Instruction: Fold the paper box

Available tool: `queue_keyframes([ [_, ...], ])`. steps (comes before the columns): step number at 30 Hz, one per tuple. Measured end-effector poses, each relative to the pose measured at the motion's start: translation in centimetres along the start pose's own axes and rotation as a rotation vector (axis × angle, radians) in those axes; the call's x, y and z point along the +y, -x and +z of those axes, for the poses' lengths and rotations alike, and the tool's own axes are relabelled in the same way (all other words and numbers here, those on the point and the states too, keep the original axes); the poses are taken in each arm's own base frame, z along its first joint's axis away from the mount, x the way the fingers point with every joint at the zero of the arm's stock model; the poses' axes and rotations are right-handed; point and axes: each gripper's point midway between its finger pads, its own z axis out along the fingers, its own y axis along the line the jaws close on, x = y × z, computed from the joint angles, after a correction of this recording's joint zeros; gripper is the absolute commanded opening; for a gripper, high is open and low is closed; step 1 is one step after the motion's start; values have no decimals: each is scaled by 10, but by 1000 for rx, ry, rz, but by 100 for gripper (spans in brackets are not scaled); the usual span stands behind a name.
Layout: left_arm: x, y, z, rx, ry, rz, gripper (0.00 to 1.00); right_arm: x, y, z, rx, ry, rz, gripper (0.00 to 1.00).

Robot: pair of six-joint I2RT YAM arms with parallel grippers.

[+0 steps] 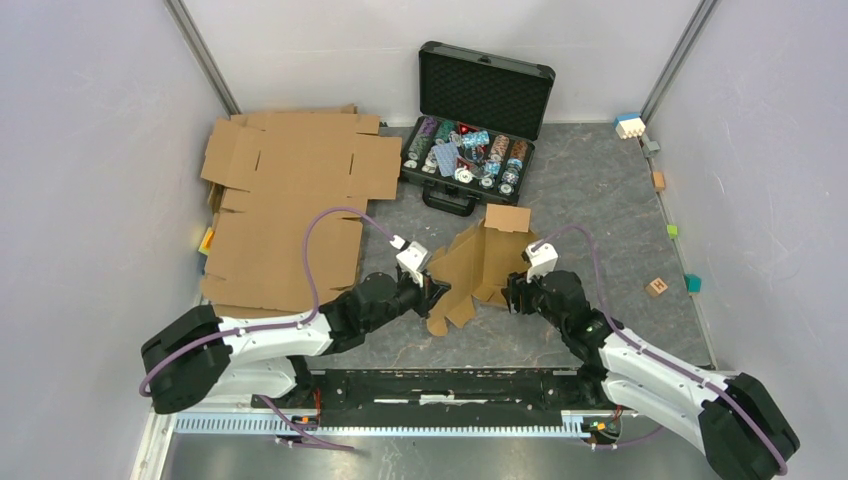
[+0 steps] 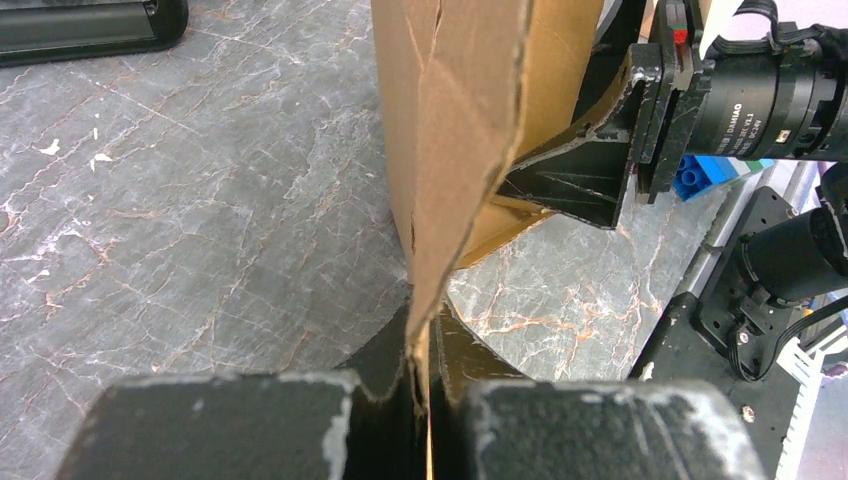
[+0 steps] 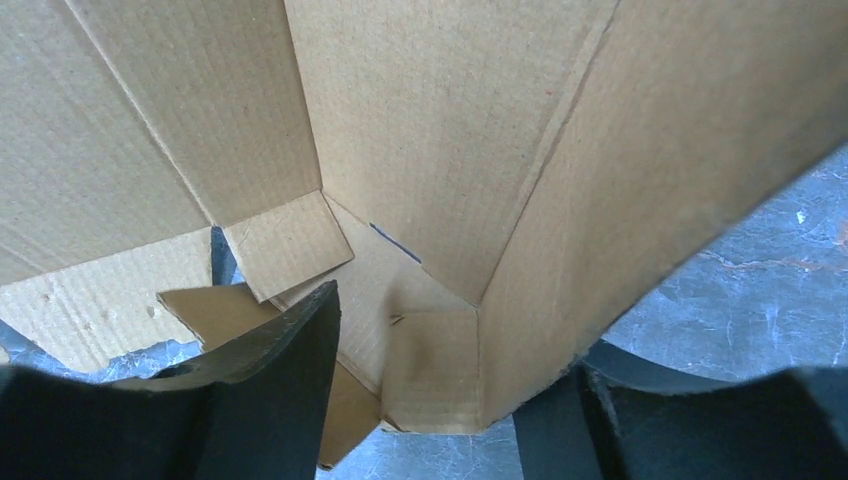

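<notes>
The paper box (image 1: 480,262) stands half-formed on the mat at the middle, its brown walls up and loose flaps spread at its base. My left gripper (image 1: 432,290) is shut on the thin edge of a left flap; the left wrist view shows the cardboard (image 2: 460,120) pinched between the jaws (image 2: 428,340). At the box's right side, my right gripper (image 1: 512,293) is open. In the right wrist view it straddles a corner wall (image 3: 560,230), one finger (image 3: 280,380) inside with a gap to the cardboard, the other outside against the wall.
An open black case of chips (image 1: 478,125) sits behind the box. Bigger flat cardboard sheets (image 1: 290,200) lie at the back left. Small blocks (image 1: 657,287) dot the right edge, with a white and blue one (image 1: 629,125) at the back right corner.
</notes>
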Motion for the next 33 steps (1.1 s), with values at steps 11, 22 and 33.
queue_keyframes([
  [11, -7, 2, 1, -4, -13, 10, 2, -3, -10, 2, 3, -8, 3, 43],
  [22, 12, 9, -6, -50, 74, 71, 2, -4, 13, 16, -96, -39, 36, 26],
  [33, 27, 15, 6, -98, 149, 146, 2, -10, 42, 27, -224, -96, 30, 25],
])
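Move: The near edge of the paper box's right wall stands between the right hand's open fingers, its middle about 3 cm ahead, 2 cm right and 3 cm up. The box's back top flap is some 15 cm ahead, 1 cm left and 8 cm above; the left panel is 4 cm ahead and 12 cm left, 4 cm higher. From the left hand, already pinching that panel, the right-wall edge is 14 cm right, 1 cm ahead and 5 cm lower. The right fingers close around the box's right wall, one inside and one outside, narrowing to about a quarter open as the hand first dips 1 cm. It then carries forward about 5 cm, rising some 3 cm from the dip, and tips up about 10 degrees. The left hand keeps its pinch on the left panel, backs off slightly, then goes forward about 3 cm, its tips lifting 10 degrees. ##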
